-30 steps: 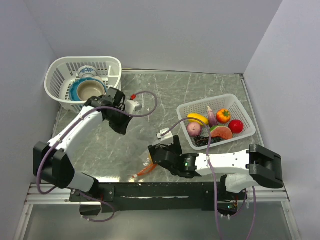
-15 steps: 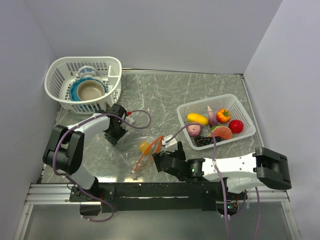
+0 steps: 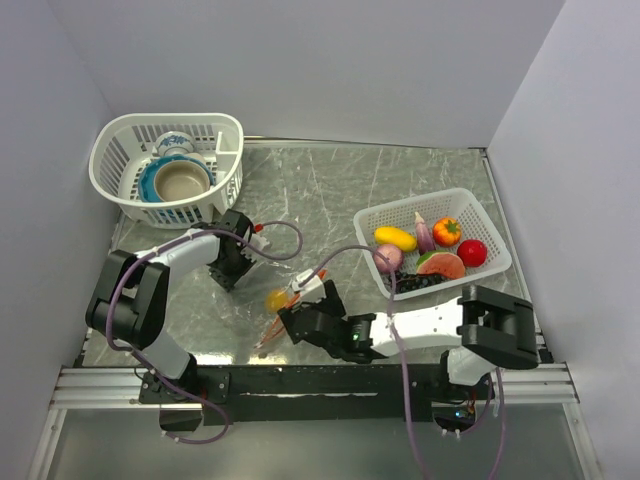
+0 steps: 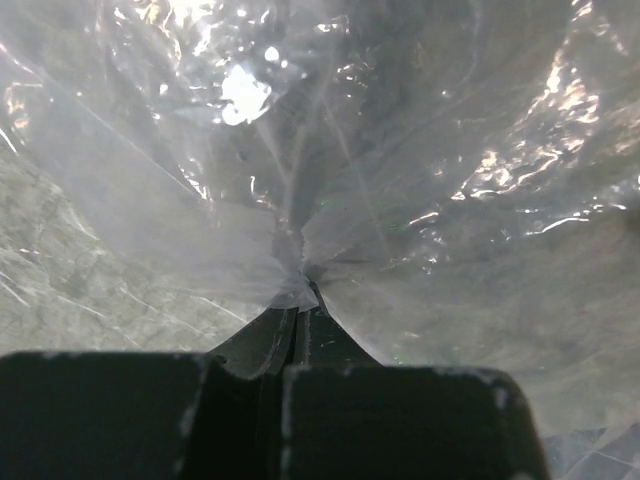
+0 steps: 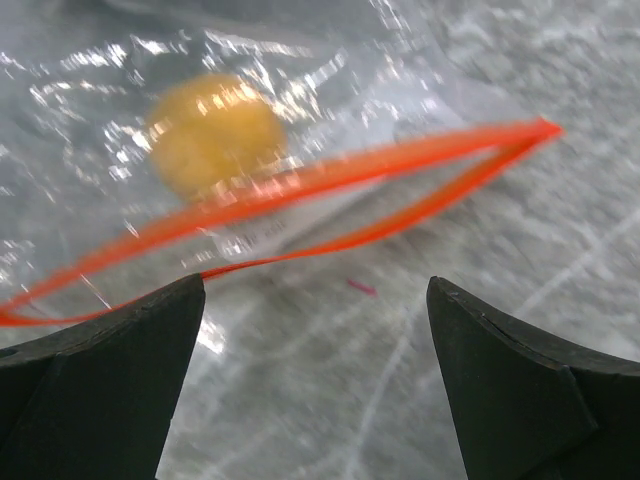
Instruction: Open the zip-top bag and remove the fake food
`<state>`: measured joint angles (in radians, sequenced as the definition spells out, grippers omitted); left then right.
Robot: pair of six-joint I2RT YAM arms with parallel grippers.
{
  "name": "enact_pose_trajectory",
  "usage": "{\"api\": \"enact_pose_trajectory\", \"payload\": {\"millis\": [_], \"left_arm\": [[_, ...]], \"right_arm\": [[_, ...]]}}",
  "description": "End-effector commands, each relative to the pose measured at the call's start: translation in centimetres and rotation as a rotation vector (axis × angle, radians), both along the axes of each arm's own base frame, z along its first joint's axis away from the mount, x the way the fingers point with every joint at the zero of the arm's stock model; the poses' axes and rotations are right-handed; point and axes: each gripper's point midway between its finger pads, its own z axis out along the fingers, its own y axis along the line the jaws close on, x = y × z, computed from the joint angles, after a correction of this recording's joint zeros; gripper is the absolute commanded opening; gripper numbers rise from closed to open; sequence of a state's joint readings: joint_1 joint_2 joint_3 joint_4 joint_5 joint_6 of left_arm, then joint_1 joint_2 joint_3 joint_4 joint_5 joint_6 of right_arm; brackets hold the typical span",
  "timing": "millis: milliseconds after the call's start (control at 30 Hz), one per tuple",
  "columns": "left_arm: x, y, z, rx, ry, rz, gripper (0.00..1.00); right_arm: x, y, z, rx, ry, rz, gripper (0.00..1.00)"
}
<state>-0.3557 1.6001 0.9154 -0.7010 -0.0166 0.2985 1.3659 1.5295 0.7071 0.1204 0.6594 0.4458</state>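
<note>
The zip-top bag (image 3: 262,290) lies crumpled on the marble table, and its orange-red zip strip (image 5: 330,200) gapes open in a long loop. Inside it sits a round yellow piece of fake food (image 5: 215,135), also visible from above (image 3: 276,299). My left gripper (image 4: 298,305) is shut on a pinch of the bag's clear plastic (image 4: 420,150) at the closed end, seen from above at the bag's left (image 3: 228,270). My right gripper (image 5: 315,290) stands open just in front of the bag's mouth with nothing between its fingers (image 5: 110,370); from above it is right beside the strip (image 3: 287,325).
A white basket (image 3: 495,262) at the right holds several other toy fruits and vegetables. Another white basket (image 3: 112,150) at the back left holds blue-and-white bowls. Grey walls close in the table on three sides.
My right gripper slid left along the near edge up to the bag's mouth. The left arm came down to the bag, and the bag with the yellow piece shifted slightly left.
</note>
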Motion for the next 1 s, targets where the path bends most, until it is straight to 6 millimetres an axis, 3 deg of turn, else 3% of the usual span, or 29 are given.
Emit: {"api": "enact_pose_trajectory", "payload": {"millis": [0, 533, 733, 967], "left_arm": [[0.0, -0.1, 0.3, -0.01, -0.02, -0.021, 0.01], [0.1, -0.2, 0.2, -0.013, -0.023, -0.028, 0.01], [-0.1, -0.6, 0.3, -0.036, -0.012, -0.038, 0.01], [-0.4, -0.6, 0.2, -0.041, -0.008, -0.049, 0.01]], "right_arm": [[0.5, 3.4, 2.2, 0.065, -0.038, 0.043, 1.0], [0.3, 7.6, 0.4, 0.047, -0.015, 0.164, 1.0], [2.0, 10.2, 0.7, 0.077, -0.041, 0.184, 1.0], [3.7, 11.7, -0.6, 0.078, -0.012, 0.177, 1.0]]}}
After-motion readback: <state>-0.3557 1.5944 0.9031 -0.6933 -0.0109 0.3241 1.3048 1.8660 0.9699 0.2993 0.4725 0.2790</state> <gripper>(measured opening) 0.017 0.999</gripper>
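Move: From the right hand, the orange left in the bag lies about 7 cm to the left, 1 cm ahead and some 4 cm lower. The bag's orange zip mouth lies between them, roughly 4 cm left of that hand, level with it fore and aft, and 3 cm below. From the left hand, which already pinches the bag's film, the orange is about 12 cm to the right, 3 cm back and 1 cm higher. Sweeping about 10 cm to the left with fingers wide open, the right hand sinks a couple of centimetres on the way and adds a small forward push at the end, reaching into the zip mouth while the wrist turns some 10 degrees counter-clockwise. The left hand stays put low over the table and keeps its pinch on the film. ##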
